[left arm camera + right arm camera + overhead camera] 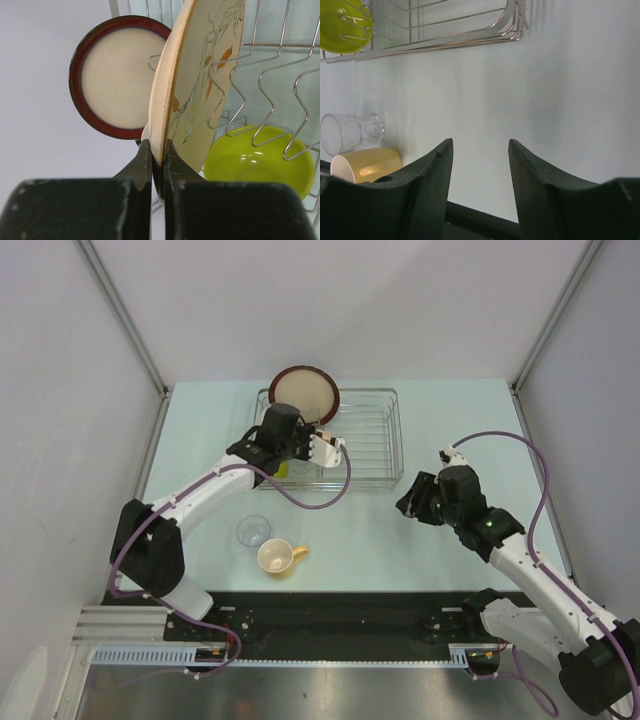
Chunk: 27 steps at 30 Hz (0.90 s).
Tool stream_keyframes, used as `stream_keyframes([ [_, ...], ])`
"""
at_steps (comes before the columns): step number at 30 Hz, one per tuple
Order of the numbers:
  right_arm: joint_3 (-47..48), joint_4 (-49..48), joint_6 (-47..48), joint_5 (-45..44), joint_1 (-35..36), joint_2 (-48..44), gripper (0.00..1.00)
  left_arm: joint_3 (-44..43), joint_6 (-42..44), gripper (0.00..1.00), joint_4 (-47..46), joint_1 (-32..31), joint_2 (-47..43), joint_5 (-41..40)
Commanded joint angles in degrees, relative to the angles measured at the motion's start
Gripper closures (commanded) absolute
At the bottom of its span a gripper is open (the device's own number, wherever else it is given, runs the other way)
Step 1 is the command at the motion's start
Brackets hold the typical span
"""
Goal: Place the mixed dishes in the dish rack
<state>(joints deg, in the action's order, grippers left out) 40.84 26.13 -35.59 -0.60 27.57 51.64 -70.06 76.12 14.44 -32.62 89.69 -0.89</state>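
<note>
My left gripper (158, 145) is shut on the lower rim of the cream floral plate (200, 75), holding it on edge over the dish rack (375, 440). Behind it, the dark-red-rimmed beige plate (114, 77) stands upright at the rack's far left end (304, 392). The lime-green bowl (255, 160) lies inside the rack under the wires. On the table in front of the rack, the clear glass (252, 531) and the tan-yellow mug (277, 557) both stand upright. My right gripper (412, 502) is open and holds nothing, low over the table to the right of the rack.
In the right wrist view the rack's near corner (445, 42) is ahead, with the glass (350, 132) and mug (367, 164) at the left. White walls enclose the table on three sides. A black rail (330, 615) runs along the near edge.
</note>
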Motion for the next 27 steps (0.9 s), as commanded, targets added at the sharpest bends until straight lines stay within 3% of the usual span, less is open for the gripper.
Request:
stream_keyframes([
  [1,-0.6,-0.9,-0.6,-0.1,-0.1,-1.3,0.48,0.9,0.9,0.96,1.7,-0.4,-2.2,2.3],
  [9,-1.1,-0.6,-0.7,0.0,-0.4,-2.1,0.49,-5.0,-2.5,0.91,5.4,1.4,1.4,3.3],
  [12,-1.5,-0.4,-0.4,0.1,-0.7,-2.2,0.49,-10.2,-7.9,0.50,10.2,2.7,3.4,4.2],
  [13,-1.6,-0.3,-0.5,0.1,-0.7,-2.1,0.49,-10.6,-8.4,0.29,11.6,2.9,3.3,4.8],
  [19,-2.3,-0.6,-0.7,0.1,-1.7,-2.4,0.50,-7.6,-8.2,0.25,9.9,3.2,1.3,5.6],
  [21,-2.3,-0.6,-0.7,1.7,-1.8,-2.5,0.50,-7.0,-8.4,0.15,9.7,3.1,1.1,5.5],
  [22,-2.4,-0.6,-0.7,1.7,-1.9,-2.5,0.50,-6.7,-8.4,0.01,8.9,3.2,0.8,5.4],
  [27,-2.6,-0.6,-0.8,1.8,-2.0,-2.5,0.50,-6.2,-8.3,0.00,6.1,3.2,-0.9,4.5],
])
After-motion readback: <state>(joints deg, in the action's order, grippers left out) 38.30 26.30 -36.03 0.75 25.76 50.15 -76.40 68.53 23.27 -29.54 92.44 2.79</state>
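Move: The flowered plate is already pinched by its near-left rim and stands down among the rack wires. Its middle is about 4 cm ahead of the left gripper, 5 cm to its right and 4 cm below. The brown-rimmed plate leans some 10 cm ahead and 2 cm left. About 6 cm to the gripper's left and 8 cm down are the white bowl, 5 cm ahead, and the green bowl, 2 cm back. From the right gripper the flowered plate is roughly 15 cm ahead, 17 cm left, about level. Let go of the flowered plate: hold the left gripper on its rim at first, easing down barely half a centimetre, then open the fingers all the way so that they come free on both sides. As they spread, shift about 1 cm left and tip the hand some 10 degrees further down, staying astride the rim. ##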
